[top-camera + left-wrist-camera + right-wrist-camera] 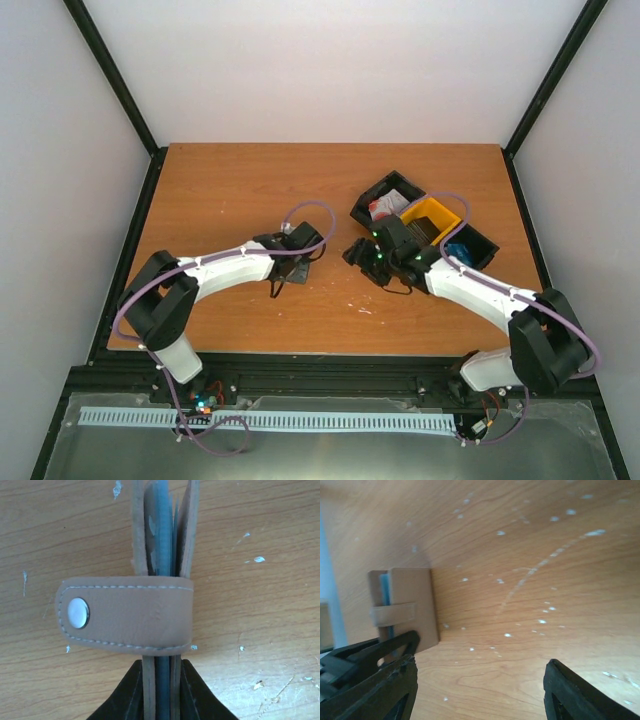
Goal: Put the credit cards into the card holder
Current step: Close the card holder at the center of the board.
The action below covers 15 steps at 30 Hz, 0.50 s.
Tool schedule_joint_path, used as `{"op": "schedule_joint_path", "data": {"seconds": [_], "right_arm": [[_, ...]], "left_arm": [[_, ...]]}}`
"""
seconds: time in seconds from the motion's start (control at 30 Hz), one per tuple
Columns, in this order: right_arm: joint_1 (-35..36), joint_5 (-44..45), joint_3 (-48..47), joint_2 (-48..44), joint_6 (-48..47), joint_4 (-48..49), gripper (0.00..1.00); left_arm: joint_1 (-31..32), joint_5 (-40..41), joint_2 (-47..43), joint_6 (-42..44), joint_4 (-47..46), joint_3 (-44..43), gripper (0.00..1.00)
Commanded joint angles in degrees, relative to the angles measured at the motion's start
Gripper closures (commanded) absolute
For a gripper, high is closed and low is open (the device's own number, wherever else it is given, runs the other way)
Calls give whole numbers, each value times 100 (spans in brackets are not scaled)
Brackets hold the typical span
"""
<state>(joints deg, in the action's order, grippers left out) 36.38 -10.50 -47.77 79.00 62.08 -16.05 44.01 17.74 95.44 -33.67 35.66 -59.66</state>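
The tan card holder (125,615) stands on edge on the wooden table, its snap strap wrapped across it and blue inner pockets (162,555) showing between the covers. My left gripper (162,692) is shut on its lower end. From above, the holder (296,280) sits at the table's middle under the left gripper (300,262). My right gripper (358,258) hovers just to its right, open and holding nothing (480,680); its camera sees the holder (410,600) at the left. White-and-red credit cards (386,207) and blue ones (458,250) lie in the bins.
A row of bins stands at the right rear: a black one (400,183), a yellow one (431,215) and another black one (480,243). The table (230,190) is bordered by black frame rails and white walls.
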Motion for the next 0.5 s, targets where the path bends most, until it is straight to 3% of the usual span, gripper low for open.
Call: {"op": "schedule_joint_path", "data": {"seconds": [0.0,0.07,0.17,0.33,0.47], "right_arm": [[-44,739,305,-394,469,-533,32],[-54,861,472,-603,626,-517,32],[-114,1033,667,-844,823,-557,32],[-247,1077,825,-1086,847,-612,32],[-318,692,740,-926,217,-438,32]], "left_arm": [[211,-364,129,242,-67,-99,80],[214,-900,28,477,-249,-70,64],[214,-1752,-92,731,-554,-43,52],[213,-3139,-219,1062,-731,-138,46],[136,-3651,-621,1225,-578,-309,41]]}}
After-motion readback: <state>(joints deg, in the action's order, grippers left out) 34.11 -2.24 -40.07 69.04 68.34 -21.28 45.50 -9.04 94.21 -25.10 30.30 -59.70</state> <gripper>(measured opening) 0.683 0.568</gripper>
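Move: Pinched already in the left fingers by its near end, the card holder stands on edge, its middle about 3 cm ahead of that hand and a centimetre below; its strap crosses the top with the snap hanging to the left. From the open right hand the holder is some 11 cm left, a centimetre ahead and 7 cm lower. The card tray lies about 25 cm right and 9 cm ahead of the left hand. Opening its fingers to over half, the left hand lets go of the card holder and draws away from it, about 8 cm to the right and 4 cm back, rising only slightly at the end, while the wrist turns some 20 degrees clockwise and the fingertips swing right. The right hand, still open, backs off too: 6 cm right, a little back and down, easing to a stop. ##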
